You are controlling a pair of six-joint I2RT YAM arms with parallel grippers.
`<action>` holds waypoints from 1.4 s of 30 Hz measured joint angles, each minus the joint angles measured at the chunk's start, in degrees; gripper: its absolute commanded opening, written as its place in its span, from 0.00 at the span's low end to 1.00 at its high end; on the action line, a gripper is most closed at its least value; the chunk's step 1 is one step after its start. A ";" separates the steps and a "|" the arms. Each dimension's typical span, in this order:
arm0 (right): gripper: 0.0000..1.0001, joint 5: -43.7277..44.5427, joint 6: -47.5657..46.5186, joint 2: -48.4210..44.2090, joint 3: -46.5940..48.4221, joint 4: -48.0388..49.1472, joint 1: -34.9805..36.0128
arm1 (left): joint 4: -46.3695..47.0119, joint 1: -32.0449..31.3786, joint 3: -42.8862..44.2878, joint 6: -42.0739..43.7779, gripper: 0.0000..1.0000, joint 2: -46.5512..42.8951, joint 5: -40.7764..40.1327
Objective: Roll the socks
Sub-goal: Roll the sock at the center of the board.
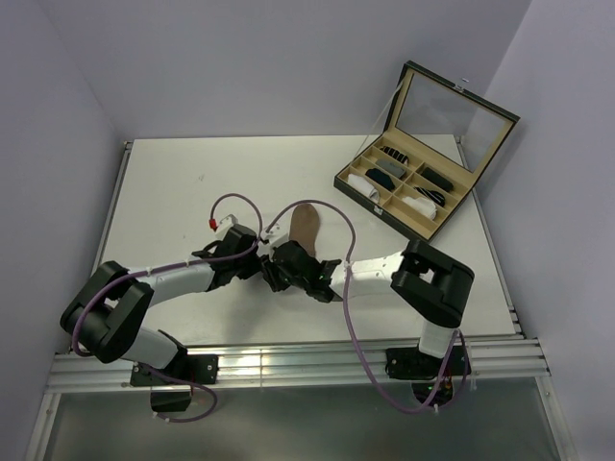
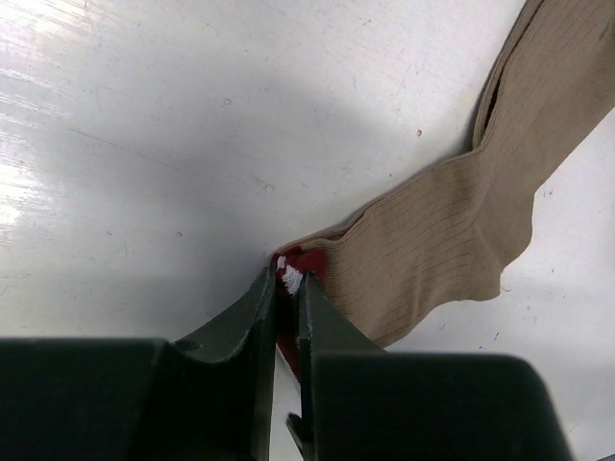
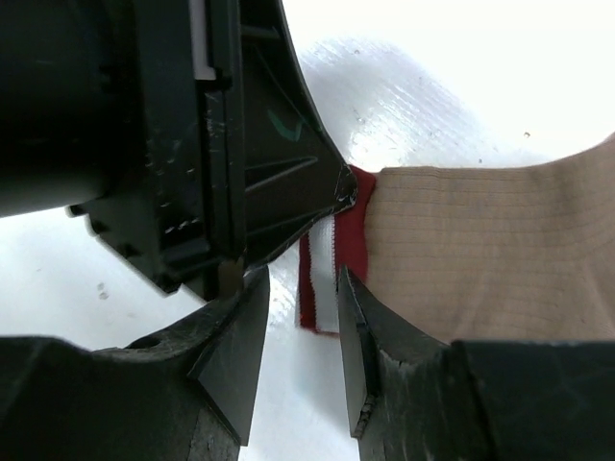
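One of the socks, a tan-brown sock [image 1: 306, 223] with a red-and-white striped cuff, lies flat on the white table, toe pointing away. My left gripper [image 2: 288, 280] is shut on the cuff's corner [image 2: 291, 269], and the tan leg [image 2: 452, 240] stretches off to the right. From the opposite side my right gripper [image 3: 302, 279] stands open at the cuff's striped edge [image 3: 332, 274]. Its right finger [image 3: 357, 336] rests beside the red band. In the top view the two grippers [image 1: 264, 257] [image 1: 288, 266] meet tip to tip at the sock's near end.
An open black box [image 1: 423, 182] with a raised lid stands at the back right; its tan compartments hold several small sock rolls. The left gripper's body [image 3: 192, 144] fills the upper left of the right wrist view. The table's near edge [image 1: 288, 346] runs just below the arms in the top view.
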 measured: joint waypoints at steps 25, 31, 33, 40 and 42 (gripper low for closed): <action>0.38 6.14 1.38 6.12 5.68 -4.79 1.64 | 0.00 1.73 0.00 -1.68 0.00 0.33 1.01; 0.11 7.82 1.95 6.78 6.49 -6.05 1.99 | -0.07 1.86 0.00 -2.12 0.02 0.33 1.05; 0.00 8.11 2.19 6.82 6.69 -6.34 2.03 | -0.04 1.88 0.00 -2.12 0.07 0.31 1.03; 0.00 4.52 2.16 6.56 6.62 -6.01 0.96 | -1.09 1.86 -0.55 -2.91 0.37 -1.31 -0.46; 0.00 0.35 2.38 6.14 6.16 -5.46 -0.26 | -1.46 1.53 -1.62 -3.41 0.53 -3.50 -2.03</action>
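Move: The brown sock's striped cuff lies some 3 cm below the open right hand, about 1 cm farther out and 1 cm to its left. The sock's toe end is roughly 14 cm ahead, 9 cm to the right and 4 cm below. For the left hand, already pinching the cuff's far edge, the cuff's middle lies about 1 cm back, 1 cm right and 1 cm below. The right hand sinks some 2.5 cm and pinches the cuff; the left then opens and eases left. ##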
